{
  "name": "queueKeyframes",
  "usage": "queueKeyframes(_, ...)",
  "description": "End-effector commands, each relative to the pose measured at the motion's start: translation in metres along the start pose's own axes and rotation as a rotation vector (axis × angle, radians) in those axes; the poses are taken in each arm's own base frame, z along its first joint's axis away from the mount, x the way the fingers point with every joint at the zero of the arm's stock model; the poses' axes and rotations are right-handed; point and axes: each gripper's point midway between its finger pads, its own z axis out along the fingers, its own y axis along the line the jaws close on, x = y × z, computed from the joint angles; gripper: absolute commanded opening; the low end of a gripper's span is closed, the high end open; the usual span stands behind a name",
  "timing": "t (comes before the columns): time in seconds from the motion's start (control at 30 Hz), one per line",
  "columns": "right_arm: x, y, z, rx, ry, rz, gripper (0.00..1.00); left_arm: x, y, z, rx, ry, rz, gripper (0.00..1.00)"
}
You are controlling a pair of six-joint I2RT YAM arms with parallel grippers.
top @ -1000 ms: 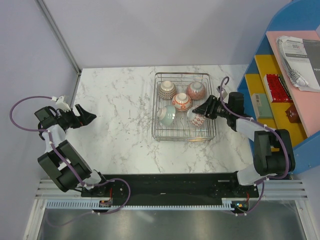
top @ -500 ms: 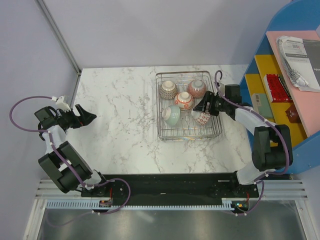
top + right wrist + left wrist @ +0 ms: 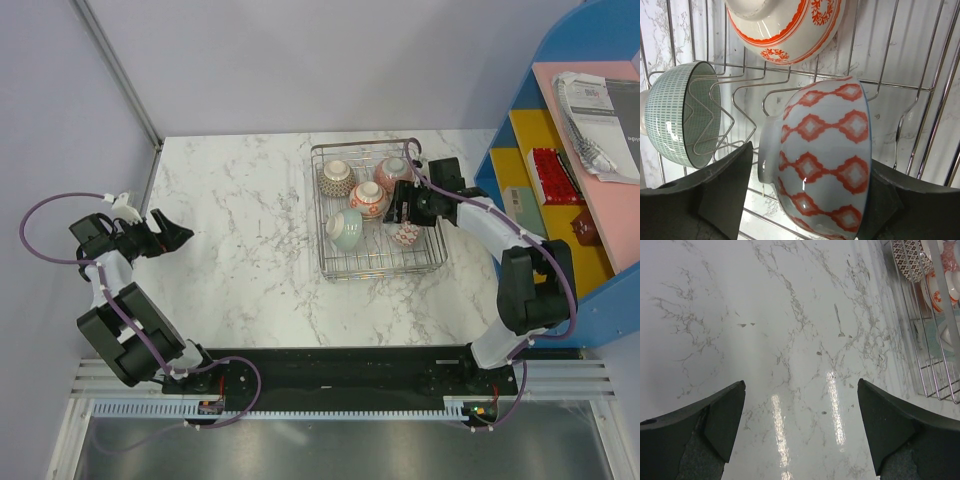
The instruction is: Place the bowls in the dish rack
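Note:
The dish rack (image 3: 432, 262) stands at the back right of the marble table and holds several bowls. A red-diamond bowl (image 3: 825, 160) rests on its edge among the tines, its ringed base to the left. My right gripper (image 3: 810, 155) is open around it: the left finger (image 3: 725, 190) stands apart from the base, the right finger (image 3: 885, 200) sits at the rim. Beside it lie a green-dashed bowl (image 3: 680, 120) and an orange-ringed bowl (image 3: 790, 30). From above, the right gripper (image 3: 405, 208) hovers over the rack. My left gripper (image 3: 178, 233) is open over bare marble.
A blue shelf unit (image 3: 560, 150) with papers and small items stands right next to the rack. A wall runs along the table's left side. The rack's near end (image 3: 940, 340) shows at the right of the left wrist view.
The right gripper's jaws have widened off the red-diamond bowl. The right arm swung toward the back, and the rack slid a little right and back. The left arm has not moved.

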Motion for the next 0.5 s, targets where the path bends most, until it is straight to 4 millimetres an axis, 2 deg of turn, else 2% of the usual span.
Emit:
queueKeyframes(0.0,-0.006,-0.023,0.006,0.116,-0.013,-0.063,0.82,-0.014,-0.011,-0.005,0.029,-0.047,0.077,0.99)
queueKeyframes(0.07,-0.006,-0.023,0.005,0.118,-0.010,-0.062,0.87,-0.013,-0.011,-0.005,0.030,-0.046,0.076,0.99)
queueKeyframes(0.13,-0.009,-0.018,0.002,0.104,-0.013,-0.059,0.98,-0.014,-0.010,-0.005,0.027,-0.047,0.077,0.99)
queueKeyframes(0.23,-0.017,-0.010,-0.005,0.087,-0.022,-0.064,0.98,-0.014,-0.011,-0.005,0.030,-0.046,0.077,0.99)
queueKeyframes(0.27,-0.014,-0.010,-0.006,0.093,0.002,-0.056,0.98,-0.014,-0.010,-0.005,0.027,-0.047,0.077,0.99)
queueKeyframes(0.33,-0.024,-0.005,-0.010,0.097,-0.001,-0.073,0.98,-0.014,-0.011,-0.005,0.027,-0.046,0.076,0.99)
queueKeyframes(0.37,-0.019,-0.008,-0.008,0.108,0.033,-0.067,0.98,-0.014,-0.011,-0.005,0.027,-0.047,0.077,0.99)
queueKeyframes(0.4,-0.023,-0.001,-0.009,0.081,0.041,-0.074,0.98,-0.014,-0.011,-0.005,0.025,-0.047,0.078,0.99)
queueKeyframes(0.47,-0.014,0.003,-0.005,0.044,0.101,-0.071,0.98,-0.014,-0.011,-0.005,0.025,-0.046,0.078,0.99)
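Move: The diamond-patterned bowl stands on its side in the rack between the right hand's fingers, its middle about 3 cm below the hand point and 1 cm back. From the right hand, the pale green bowl lies some 15 cm to the left and level, the orange-rimmed bowl about 8 cm ahead and 10 cm left, and the pink bowl some 15 cm ahead and 4 cm left, all about 3 cm lower. From the left hand, the diamond bowl is roughly 57 cm right, 3 cm ahead and 6 cm lower. The right hand stays over the diamond-patterned bowl and spreads its already partly open fingers to nearly full width, which widens the gap between the left finger and the bowl's foot, while the other finger remains inside the rim on the right. As they open it shifts barely half a centimetre left and then back, easing up less than 1 cm, with a tilt of about 5 degrees coming in at the end. ##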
